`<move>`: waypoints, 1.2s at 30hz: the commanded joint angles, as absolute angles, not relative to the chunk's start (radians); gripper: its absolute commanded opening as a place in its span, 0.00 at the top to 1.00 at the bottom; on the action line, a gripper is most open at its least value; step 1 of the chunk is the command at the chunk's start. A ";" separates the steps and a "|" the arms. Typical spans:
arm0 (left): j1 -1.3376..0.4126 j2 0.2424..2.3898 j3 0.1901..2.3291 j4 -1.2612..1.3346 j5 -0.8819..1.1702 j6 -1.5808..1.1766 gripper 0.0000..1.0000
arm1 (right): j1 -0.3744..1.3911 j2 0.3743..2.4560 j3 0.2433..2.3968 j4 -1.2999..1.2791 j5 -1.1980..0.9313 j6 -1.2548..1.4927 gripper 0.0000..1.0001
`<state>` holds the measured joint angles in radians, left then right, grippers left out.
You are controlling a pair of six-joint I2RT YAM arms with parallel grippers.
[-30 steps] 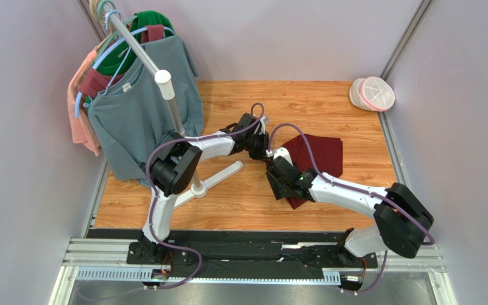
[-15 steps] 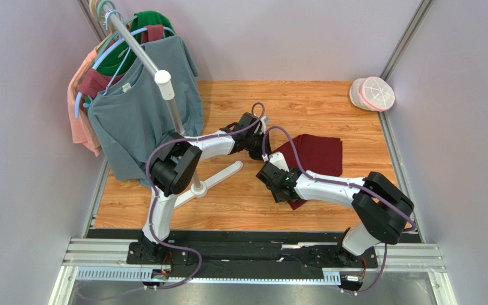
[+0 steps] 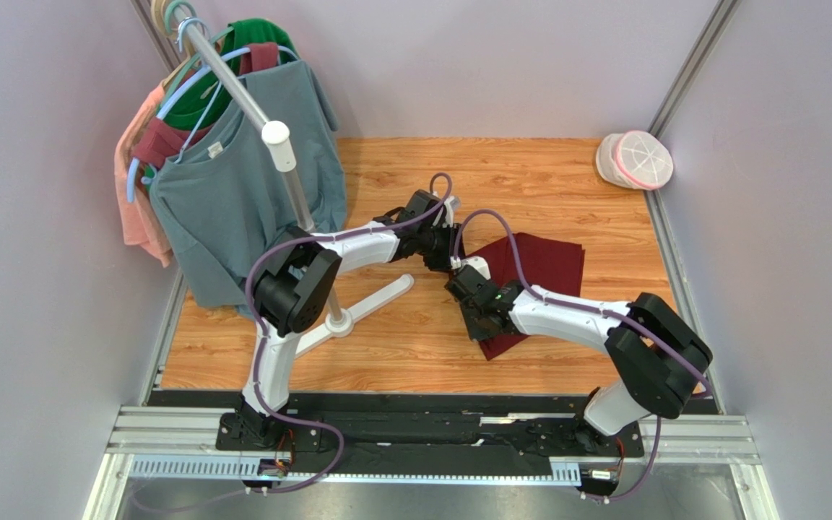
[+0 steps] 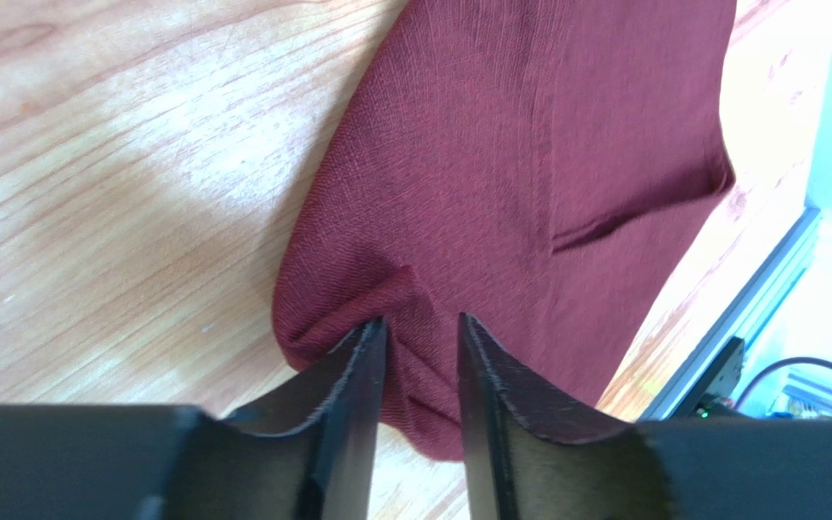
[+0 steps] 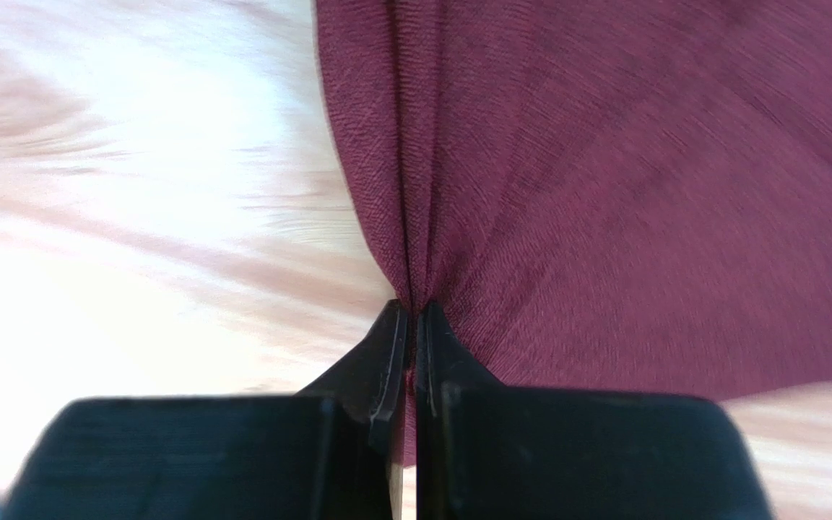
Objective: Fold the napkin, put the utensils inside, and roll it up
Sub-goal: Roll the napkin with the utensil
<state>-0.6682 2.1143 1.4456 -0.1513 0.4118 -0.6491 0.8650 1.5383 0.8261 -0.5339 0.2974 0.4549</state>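
Note:
The dark red napkin (image 3: 545, 265) lies folded on the wooden floor, right of centre. My right gripper (image 5: 410, 312) is shut on a pinched ridge along the napkin's (image 5: 627, 163) left edge; from above this gripper (image 3: 482, 314) sits over the cloth's near-left side. My left gripper (image 4: 418, 323) stands at the cloth's far-left corner, jaws apart, astride a bunched fold of the napkin (image 4: 518, 163) without squeezing it. From above, the left gripper (image 3: 455, 249) is mostly hidden under its wrist. The utensils are out of view.
A clothes rack with hanging shirts (image 3: 236, 163) stands at the left, its white T-shaped base (image 3: 372, 303) reaching toward the middle. A round white and pink object (image 3: 635, 159) sits in the far right corner. Grey walls close in on both sides.
My right gripper has gone from wide open to shut on the napkin's edge, and it has come down a little. The left jaws have parted a little.

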 commanded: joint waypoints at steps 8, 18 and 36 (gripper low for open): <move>-0.653 1.936 1.407 -0.210 0.333 -0.548 0.41 | 0.671 1.485 0.769 -0.393 -0.320 0.448 1.00; -0.646 1.882 1.364 -0.204 0.331 -0.493 0.33 | 0.441 1.509 0.646 -0.170 -0.619 0.480 1.00; -0.644 1.850 1.233 -0.101 0.379 -0.503 0.31 | 0.249 1.670 0.588 0.023 -0.864 0.534 1.00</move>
<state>-0.6472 1.9011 1.2484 -0.1616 0.3534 -0.4915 0.2626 1.6554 0.5938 -0.0448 -0.8547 0.5274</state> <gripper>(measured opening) 0.695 0.021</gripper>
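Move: The left hand's fingertips are right at the napkin's far-left corner, about 1 cm below them, with the rack foot some 22 cm to the left and 11 cm nearer the base. The right hand holds the napkin's left edge; the napkin's middle lies about 7 cm ahead and 8 cm to its right, the far-left corner some 12 cm ahead and 5 cm left, and the near corner 4 cm back. Right keeps pinching the napkin, fingers swinging some 60 degrees leftward; left hand opens, rises and withdraws 5 cm left. ##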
